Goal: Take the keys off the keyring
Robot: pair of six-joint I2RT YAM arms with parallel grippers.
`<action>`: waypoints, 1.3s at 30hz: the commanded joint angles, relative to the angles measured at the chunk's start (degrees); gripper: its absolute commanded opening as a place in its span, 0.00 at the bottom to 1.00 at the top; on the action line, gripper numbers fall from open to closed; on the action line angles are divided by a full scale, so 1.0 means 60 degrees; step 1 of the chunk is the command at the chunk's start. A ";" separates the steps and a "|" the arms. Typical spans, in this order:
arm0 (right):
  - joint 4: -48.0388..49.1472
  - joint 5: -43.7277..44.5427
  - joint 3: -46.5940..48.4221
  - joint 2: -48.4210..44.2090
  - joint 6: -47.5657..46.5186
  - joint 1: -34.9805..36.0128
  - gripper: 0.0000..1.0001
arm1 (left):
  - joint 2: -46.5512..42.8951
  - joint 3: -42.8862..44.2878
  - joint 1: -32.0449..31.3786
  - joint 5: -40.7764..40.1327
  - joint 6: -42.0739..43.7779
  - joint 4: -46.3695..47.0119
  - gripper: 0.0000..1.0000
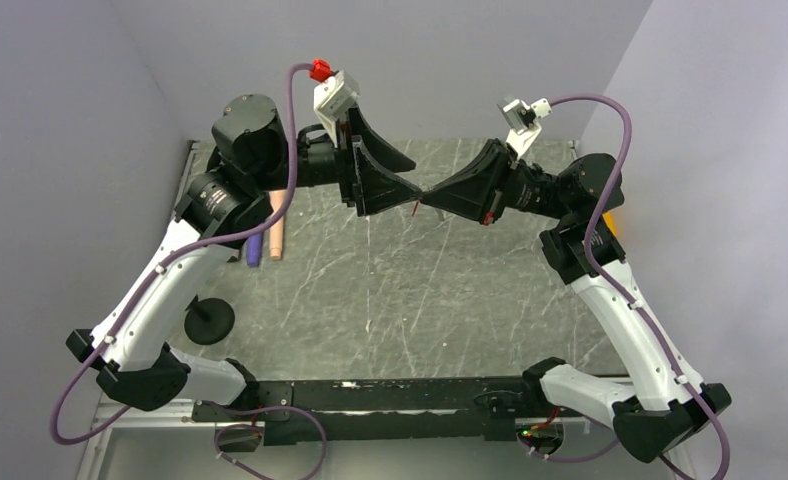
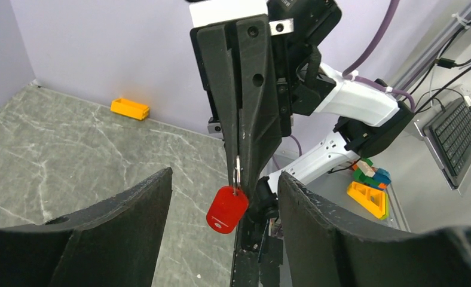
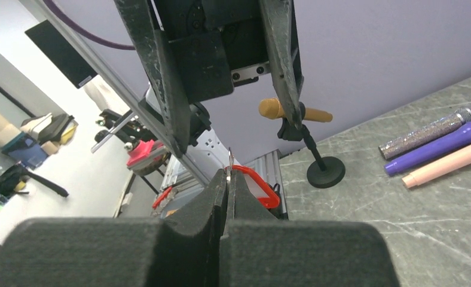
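The keyring (image 2: 227, 209) is a small red tag on a thin metal ring, hanging above the table. My right gripper (image 3: 228, 174) is shut on the metal ring, whose edge pokes out past the fingertips. The red tag (image 3: 263, 186) shows just beyond them. My left gripper (image 2: 224, 176) is open, its two fingers on either side of the tag and not touching it. From above, the two grippers meet tip to tip over the far middle of the table, the left gripper (image 1: 413, 172) open around the right gripper (image 1: 430, 194). No keys show in any view.
A black round-based stand (image 1: 209, 320) holding an orange-handled microphone (image 3: 293, 110) is at the left. Purple, peach and glittery cylinders (image 3: 442, 143) lie at the far left of the table. A yellow-orange box (image 2: 130, 108) sits by the right wall.
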 commanded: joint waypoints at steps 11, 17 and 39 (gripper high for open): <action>0.0094 0.0143 0.0813 0.0226 -0.0224 0.0204 0.00 | 0.0140 0.0349 -0.0026 0.0227 -0.0220 0.0064 0.66; 0.0020 0.0030 0.1002 0.0268 -0.0263 0.0205 0.00 | 0.0305 0.0316 0.0140 0.1105 -0.0967 0.0779 0.54; -0.0073 0.0213 0.1478 0.0593 -0.0356 0.0227 0.00 | 0.0101 -0.0724 0.1423 0.2824 -0.3611 0.3986 0.44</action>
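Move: Just beyond the open left fingers, the keyring is pinched in the right fingertips, roughly 2 cm to the left hand's right, 3 cm below it and 1 cm back. The red tag hangs from it, some 5 cm below the left hand, 1 cm back and 1 cm to the right. The right hand has the keyring right at its hand point. From there the left gripper is about 3 cm up, 2 cm left and 1 cm forward. Closing partway on empty space, from about 70 percent open to just under half, the left hand first sinks slightly, then rises to some 2.5 cm above its start. It also eases a little left, away from the keyring, swinging about 10 degrees clockwise with its fingertips tipping up. The right hand keeps its pinch and rises about 2 cm. ##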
